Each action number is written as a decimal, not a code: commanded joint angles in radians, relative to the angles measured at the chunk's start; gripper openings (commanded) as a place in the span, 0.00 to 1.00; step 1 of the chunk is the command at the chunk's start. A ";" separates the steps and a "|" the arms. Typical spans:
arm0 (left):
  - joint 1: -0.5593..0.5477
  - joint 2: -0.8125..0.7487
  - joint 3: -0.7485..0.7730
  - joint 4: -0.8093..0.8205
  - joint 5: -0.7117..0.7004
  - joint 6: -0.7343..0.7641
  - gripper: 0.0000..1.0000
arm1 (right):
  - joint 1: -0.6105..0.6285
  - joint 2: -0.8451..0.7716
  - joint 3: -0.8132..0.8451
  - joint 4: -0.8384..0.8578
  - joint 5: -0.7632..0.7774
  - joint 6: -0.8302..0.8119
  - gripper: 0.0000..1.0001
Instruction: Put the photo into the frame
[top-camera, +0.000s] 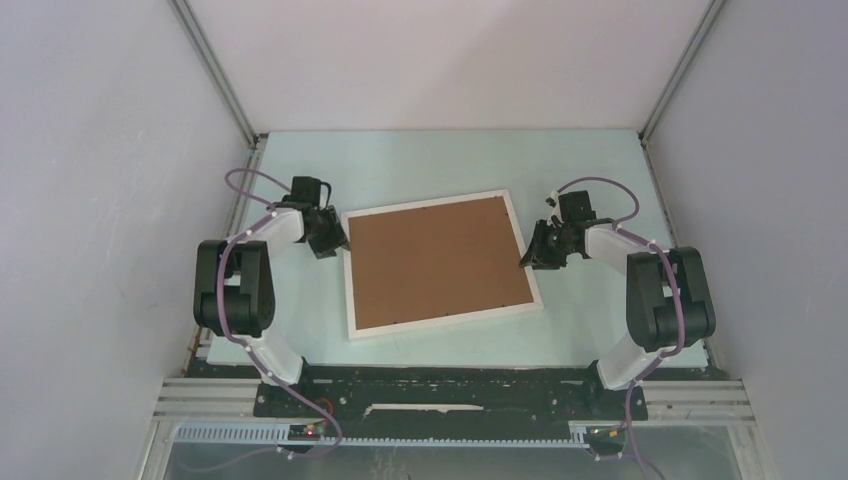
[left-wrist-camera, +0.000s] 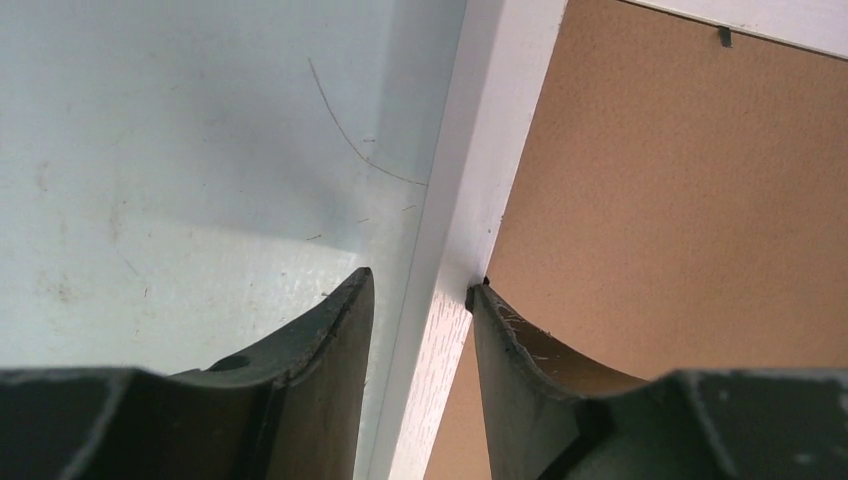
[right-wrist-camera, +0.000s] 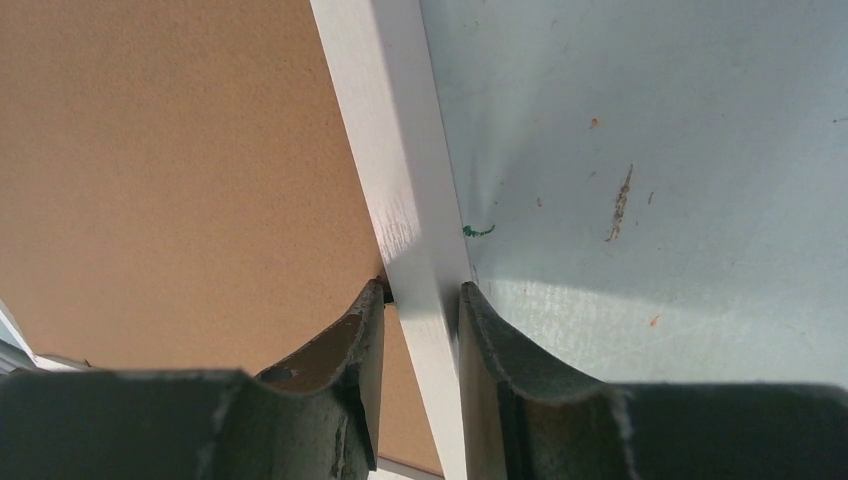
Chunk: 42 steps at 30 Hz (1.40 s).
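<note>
The white frame (top-camera: 430, 203) lies flat in the middle of the table, back side up, with a brown backing board (top-camera: 435, 262) filling its opening. The photo is hidden from every view. My left gripper (top-camera: 335, 243) stands at the frame's left rail; in the left wrist view its jaws (left-wrist-camera: 421, 284) straddle the rail (left-wrist-camera: 490, 150), one finger on the table side and one on the board (left-wrist-camera: 680, 200). My right gripper (top-camera: 530, 258) is shut on the right rail (right-wrist-camera: 385, 130) in the same way (right-wrist-camera: 421, 287), with the board (right-wrist-camera: 170, 170) beside it.
The pale green table (top-camera: 450, 160) is enclosed by grey walls on the left, right and back, with metal posts at the back corners. A small dark retaining tab (left-wrist-camera: 724, 36) sits at the board's far edge. Both arm bases stand at the near edge.
</note>
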 joint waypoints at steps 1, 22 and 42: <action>-0.020 0.087 0.090 -0.073 -0.013 0.075 0.47 | 0.035 0.009 0.005 -0.007 -0.051 -0.001 0.23; -0.224 0.362 0.395 -0.313 -0.158 0.158 0.47 | 0.055 -0.041 0.005 -0.021 -0.032 -0.009 0.23; -0.444 0.631 0.873 -0.651 -0.390 0.264 0.49 | 0.086 -0.015 -0.009 0.024 -0.052 0.007 0.23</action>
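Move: Just inside the frame's left side rail, a small black tab sits at the left hand's right fingertip, about 3 cm to the right and 1 cm ahead of that hand. The frame's far left corner is some 8 cm ahead and 2 cm right; the next tab, on the far rail, lies about 9 cm ahead and 8 cm right. The brown board's middle is roughly 20 cm right and 3 cm back. From the right hand, the left-rail tab is about 36 cm left and 4 cm ahead. Rolling over to the right above the tab, the left hand first leans its wrist in over the board and turns clockwise while its fingertips creep little more than 1 cm, then sweeps right and somewhat forward off the tab, ending about 8 cm right of its start, low over the board. Its fingers stay half open. The right hand keeps its pinch on the right rail, staying nearly in place. ##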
